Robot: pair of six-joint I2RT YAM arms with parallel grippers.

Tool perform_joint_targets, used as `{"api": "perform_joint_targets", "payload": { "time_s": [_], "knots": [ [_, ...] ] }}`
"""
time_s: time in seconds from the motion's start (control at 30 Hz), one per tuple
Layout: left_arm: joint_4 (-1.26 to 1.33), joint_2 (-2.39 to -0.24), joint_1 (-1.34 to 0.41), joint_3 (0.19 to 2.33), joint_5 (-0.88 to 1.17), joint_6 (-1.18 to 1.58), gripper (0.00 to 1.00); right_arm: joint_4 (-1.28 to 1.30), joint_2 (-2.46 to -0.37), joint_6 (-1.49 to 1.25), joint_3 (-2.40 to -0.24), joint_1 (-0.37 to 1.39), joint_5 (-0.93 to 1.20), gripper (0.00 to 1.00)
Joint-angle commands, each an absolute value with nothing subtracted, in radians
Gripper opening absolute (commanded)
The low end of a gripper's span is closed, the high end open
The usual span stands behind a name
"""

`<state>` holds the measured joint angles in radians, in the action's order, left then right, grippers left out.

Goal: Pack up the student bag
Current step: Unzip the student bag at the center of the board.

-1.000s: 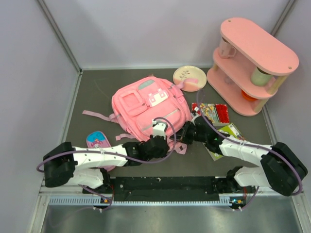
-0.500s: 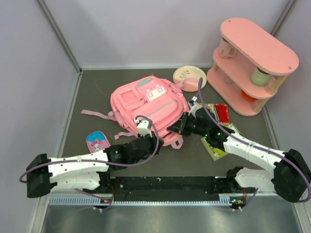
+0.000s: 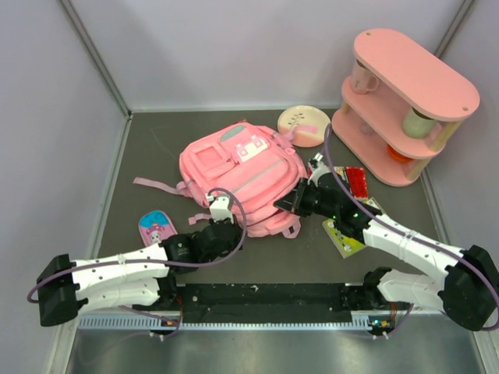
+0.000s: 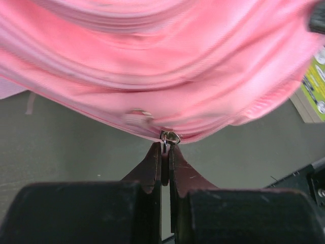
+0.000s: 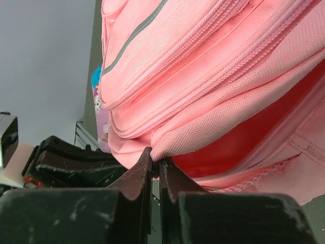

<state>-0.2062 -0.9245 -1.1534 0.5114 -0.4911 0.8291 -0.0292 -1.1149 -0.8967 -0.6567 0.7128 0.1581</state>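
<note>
The pink student bag lies flat in the middle of the table, front pockets up. My left gripper is at its near edge, shut on the metal zipper pull of the bag. My right gripper is at the bag's near right corner, shut on the fabric edge beside the open zipper; the bag's red inside shows through the gap.
A small pink pouch lies just behind the left arm. Colourful booklets lie under the right arm. A round pink plate and a pink two-tier shelf with cups stand at the back right.
My left gripper has drawn back toward the near left along the bag's edge with the zipper pull. My right gripper has shifted a little upward, holding the bag's edge.
</note>
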Motion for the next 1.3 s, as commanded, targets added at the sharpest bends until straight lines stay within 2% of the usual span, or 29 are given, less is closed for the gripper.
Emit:
{"api": "perform_joint_targets", "payload": {
  "time_s": [0.0,0.2,0.47,0.6,0.67,0.7,0.77,0.8,0.87,0.9,1.1,1.27],
  "knots": [
    [-0.301,-0.897,-1.079,0.489,-0.538,0.847,0.0,-0.074,-1.037,-0.864,-0.695,0.67,0.095,0.0],
    [-0.411,-0.913,-0.951,0.497,-0.583,0.903,0.0,-0.058,-1.005,-0.858,-0.715,0.657,0.138,0.0],
    [-0.41,-0.959,-0.803,0.518,-0.581,0.894,0.0,-0.091,-1.035,-0.879,-0.709,0.658,0.228,0.0],
    [-0.381,-0.945,-0.788,0.515,-0.549,0.864,0.0,-0.107,-1.061,-0.877,-0.718,0.658,0.271,0.0],
    [-0.37,-0.924,-0.788,0.511,-0.488,0.845,0.1,-0.121,-1.094,-0.877,-0.726,0.658,0.299,0.0],
    [-0.367,-0.887,-0.788,0.511,-0.462,0.836,0.25,-0.124,-1.104,-0.876,-0.727,0.658,0.302,0.0],
    [-0.37,-0.839,-0.788,0.509,-0.416,0.815,0.44,-0.144,-1.133,-0.874,-0.729,0.661,0.304,0.0],
    [-0.371,-0.778,-0.788,0.508,-0.385,0.808,0.62,-0.149,-1.143,-0.87,-0.729,0.66,0.304,0.0],
    [-0.399,-0.712,-0.788,0.511,-0.365,0.798,0.76,-0.153,-1.166,-0.862,-0.738,0.661,0.308,0.0],
    [-0.406,-0.64,-0.788,0.509,-0.357,0.792,0.98,-0.161,-1.183,-0.862,-0.738,0.661,0.31,0.0],
    [-0.437,-0.467,-0.788,0.488,-0.385,0.772,0.99,-0.21,-1.259,-0.861,-0.775,0.695,0.324,0.0],
    [-0.502,-0.491,-0.788,0.55,-0.431,0.77,0.99,-0.232,-1.38,-0.868,-0.9,0.721,0.386,0.0]
  ]
}}
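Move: The left hand still pinches a zip pull. The left end of that zip, at the student bag's near-left corner, lies about 6 cm ahead, 10 cm left and 4 cm lower. The pencil case is about 5 cm ahead, 22 cm left and 10 cm down. The right hand still grips the bag's flap edge; from it the zip's left end is some 21 cm left, 1 cm back and 9 cm below, and the green book about 21 cm right, 2 cm ahead and 17 cm down. Leftward, forward and a little down, the left hand draws the pinched zip pull about 11 cm along the bag's near edge towards its left end, turning some 20 degrees counter-clockwise; then its fingers open wide, let go, and it rises about 9 cm, easing back slightly. The right hand keeps its pinch on the flap edge, lifts 2 cm, then sinks and shifts about 5 cm left. ##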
